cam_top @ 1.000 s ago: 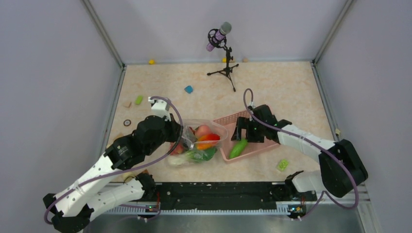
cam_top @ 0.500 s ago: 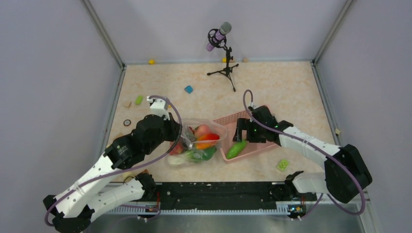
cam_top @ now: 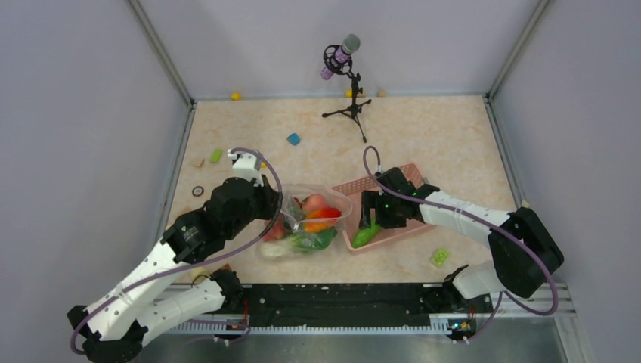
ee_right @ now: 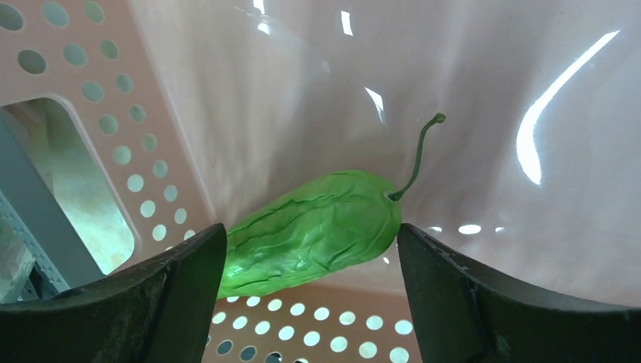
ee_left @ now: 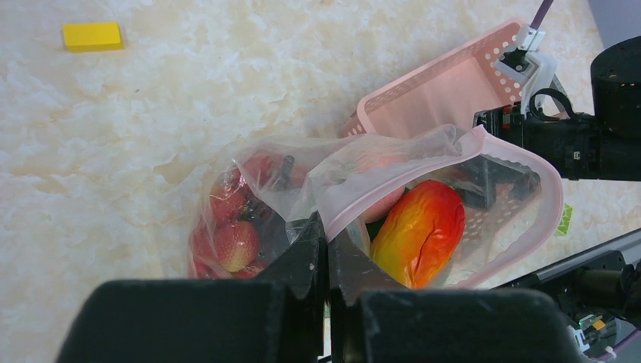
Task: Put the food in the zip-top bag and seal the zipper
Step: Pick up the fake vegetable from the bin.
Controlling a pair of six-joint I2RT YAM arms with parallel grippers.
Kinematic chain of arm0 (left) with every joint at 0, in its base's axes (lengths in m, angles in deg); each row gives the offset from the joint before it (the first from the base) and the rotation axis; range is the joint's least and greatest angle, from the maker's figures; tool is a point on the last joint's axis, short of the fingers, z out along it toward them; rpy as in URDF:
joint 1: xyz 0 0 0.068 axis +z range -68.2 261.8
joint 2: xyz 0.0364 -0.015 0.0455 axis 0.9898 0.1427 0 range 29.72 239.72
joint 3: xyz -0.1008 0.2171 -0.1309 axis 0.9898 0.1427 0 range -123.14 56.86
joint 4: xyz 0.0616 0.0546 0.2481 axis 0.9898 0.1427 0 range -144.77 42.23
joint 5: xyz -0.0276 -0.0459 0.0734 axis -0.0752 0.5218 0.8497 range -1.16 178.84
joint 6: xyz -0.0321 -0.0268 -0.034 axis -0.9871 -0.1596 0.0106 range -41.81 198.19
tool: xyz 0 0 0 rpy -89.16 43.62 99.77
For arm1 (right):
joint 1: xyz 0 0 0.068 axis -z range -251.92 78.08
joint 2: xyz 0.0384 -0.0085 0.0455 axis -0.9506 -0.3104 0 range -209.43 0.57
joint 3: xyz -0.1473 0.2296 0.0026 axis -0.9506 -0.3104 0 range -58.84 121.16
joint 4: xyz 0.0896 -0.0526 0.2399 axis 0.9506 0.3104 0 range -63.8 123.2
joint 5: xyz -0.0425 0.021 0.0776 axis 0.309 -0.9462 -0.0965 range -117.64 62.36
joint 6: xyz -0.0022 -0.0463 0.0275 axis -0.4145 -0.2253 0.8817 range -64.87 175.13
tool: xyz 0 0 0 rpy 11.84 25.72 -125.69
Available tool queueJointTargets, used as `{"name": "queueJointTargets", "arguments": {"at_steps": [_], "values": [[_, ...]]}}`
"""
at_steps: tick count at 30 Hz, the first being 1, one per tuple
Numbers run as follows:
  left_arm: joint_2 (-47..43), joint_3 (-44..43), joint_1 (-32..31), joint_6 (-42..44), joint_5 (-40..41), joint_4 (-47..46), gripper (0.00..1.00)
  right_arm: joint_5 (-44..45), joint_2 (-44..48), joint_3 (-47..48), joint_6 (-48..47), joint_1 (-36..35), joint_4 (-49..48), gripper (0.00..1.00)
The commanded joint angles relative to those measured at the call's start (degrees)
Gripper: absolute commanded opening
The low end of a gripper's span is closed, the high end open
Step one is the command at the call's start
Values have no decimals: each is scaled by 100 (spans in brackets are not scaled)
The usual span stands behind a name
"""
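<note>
The zip-top bag (cam_top: 314, 219) lies left of the pink basket, holding a red-yellow mango (ee_left: 419, 231), red berries (ee_left: 234, 243), pink fruit (cam_top: 316, 203) and bok choy (cam_top: 281, 248). My left gripper (ee_left: 326, 240) is shut on the bag's mouth edge and holds it up; the pinkish zipper (ee_left: 557, 198) curves round the gaping mouth. The green cucumber (ee_right: 317, 231) lies in the basket's near-left corner (cam_top: 366, 235). My right gripper (ee_right: 310, 233) is open, one finger at each end of the cucumber, down inside the basket (cam_top: 372, 219).
The pink basket (cam_top: 355, 184) sits right of the bag, its perforated wall (ee_right: 91, 98) close to my right fingers. A microphone stand (cam_top: 349, 91) is at the back. Small blocks lie scattered: blue (cam_top: 293, 139), green (cam_top: 216, 155), green (cam_top: 439, 256), yellow (ee_left: 91, 35).
My right gripper has moved left and down into the basket's near corner, and its jaws have narrowed a little round the cucumber. The left gripper and the bag have not moved.
</note>
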Motion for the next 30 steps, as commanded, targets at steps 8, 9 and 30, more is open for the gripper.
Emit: {"name": "queueJointTargets", "arguments": {"at_steps": [8,9,30], "values": [[-73,-114,53,30,-142,-208,0,203,-244,193,284,-54,-375,72],[-67,-114,53,30,-159,-216,0,203,-266,193,296,-58,-388,71],[-99,-100,50,24,-159,-217,0,298,191,-54,60,-60,-975,19]]}}
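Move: The green vegetable lies in the bin already between the right hand's open fingers near its stem end; its middle is about 4 cm back, 1 cm left and 2 cm below. The bin's middle is some 3 cm ahead and 4 cm right of that hand, the red-yellow mango in the bag level with it and 12 cm left. From the left hand the green vegetable lies about 22 cm right, 4 cm back and 20 cm below. Dipping about 1 cm, then easing forward and a little left, some 2 cm in all, and rising slightly again, the right hand closes from nearly wide open to about half. Its two fingers pinch the green vegetable from both sides near the stem end. The left hand stays in place and keeps its hold on the bag's rim. ##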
